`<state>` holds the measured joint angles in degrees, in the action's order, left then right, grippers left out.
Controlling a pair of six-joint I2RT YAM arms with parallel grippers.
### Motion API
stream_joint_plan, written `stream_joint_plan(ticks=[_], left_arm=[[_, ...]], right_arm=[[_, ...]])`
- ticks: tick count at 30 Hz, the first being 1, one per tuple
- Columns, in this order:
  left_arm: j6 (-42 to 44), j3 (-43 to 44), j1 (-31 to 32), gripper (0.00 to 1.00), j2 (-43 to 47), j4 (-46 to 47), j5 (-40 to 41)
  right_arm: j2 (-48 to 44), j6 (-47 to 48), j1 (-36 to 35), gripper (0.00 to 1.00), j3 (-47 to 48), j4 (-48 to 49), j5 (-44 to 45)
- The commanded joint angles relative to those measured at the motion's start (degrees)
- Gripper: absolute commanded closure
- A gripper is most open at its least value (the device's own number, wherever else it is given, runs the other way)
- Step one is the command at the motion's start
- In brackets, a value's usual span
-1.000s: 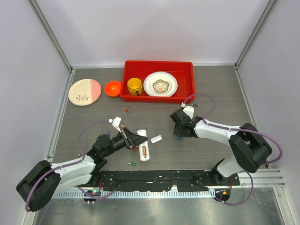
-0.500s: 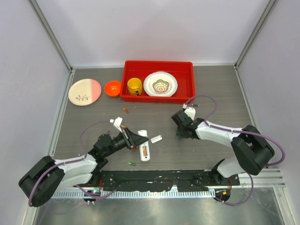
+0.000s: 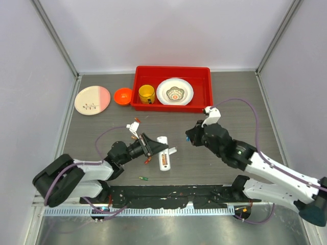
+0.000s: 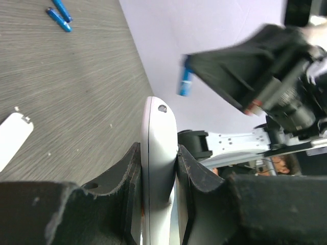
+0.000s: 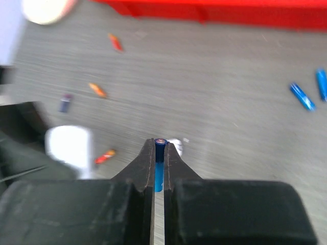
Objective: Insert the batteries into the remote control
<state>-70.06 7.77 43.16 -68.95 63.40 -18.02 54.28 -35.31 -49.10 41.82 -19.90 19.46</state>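
My left gripper (image 3: 153, 147) is shut on the white remote control (image 3: 164, 157), which is held up above the table's middle with its battery bay facing up. In the left wrist view the remote control (image 4: 159, 127) stands edge-on between the left gripper's (image 4: 158, 153) fingers. My right gripper (image 3: 191, 136) hovers just right of it, shut on a blue battery (image 5: 160, 153) whose tip shows at the right gripper's (image 5: 160, 148) fingertips. That blue battery (image 4: 185, 84) hangs to the right of the remote's far end. The white back cover (image 3: 172, 150) lies below the remote.
Loose batteries lie about: green (image 3: 144, 178), red (image 3: 148, 160), orange (image 5: 97, 90), and two blue ones (image 4: 59, 13). A red bin (image 3: 204, 97) with a yellow cup (image 3: 146, 94) and a bowl (image 3: 174, 92) stands at the back. An orange dish (image 3: 122, 96) and a plate (image 3: 92, 100) sit left.
The right gripper has shut on a blue battery and lifted it towards the remote, the arm swinging round. The left gripper has shifted the remote slightly right and back.
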Motion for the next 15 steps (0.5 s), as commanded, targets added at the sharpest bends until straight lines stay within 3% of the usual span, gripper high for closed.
stream_joint_plan(ticks=[1, 3, 5, 8, 15], left_arm=[[-6.74, 2.95, 0.26, 1.00, -9.25, 19.00, -0.88], [-11.38, 4.09, 0.26, 1.00, -16.09, 25.08, -0.96], [-11.68, 6.72, 0.61, 1.00, -18.41, 25.20, -1.84], [-10.10, 8.57, 1.49, 1.00, -18.51, 25.20, -0.97], [-10.45, 12.62, 1.67, 1.00, -19.38, 25.20, 0.26]], right_arm=[[-7.69, 6.30, -7.31, 0.99, -0.33, 6.01, 4.88], [-9.19, 6.83, -9.33, 0.99, 0.18, 5.93, 3.57], [-8.06, 8.06, -10.05, 0.99, 2.11, 3.13, 2.52], [-5.68, 8.68, -11.28, 0.99, 4.32, 0.65, 0.67], [-4.53, 8.77, -13.21, 0.99, 0.73, 7.50, -1.80]])
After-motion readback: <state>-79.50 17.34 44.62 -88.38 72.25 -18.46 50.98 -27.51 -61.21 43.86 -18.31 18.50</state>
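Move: The blue battery in my right fingers is bound for the remote in my left hand, whose middle lies about 11 cm left of my right hand, some 4 cm back and 5 cm below it. On the table, some 16 cm below my right hand, the white cover lies 8 cm left and 1 cm ahead, and the red battery 18 cm left and 3 cm back. From my left hand that blue battery is about 11 cm right, 1 cm ahead and 5 cm higher. I bring both hands together. My right hand, still pinching the blue battery, climbs about 6 cm while going back and left, then sinks some 3 cm towards the open compartment as the wrist swings about 15 degrees counter-clockwise. My left hand keeps its grip and carries the remote about 5 cm right and forward, dipping 4 cm and coming nearly all the way back up, its far end tipping down roughly 10 degrees. ##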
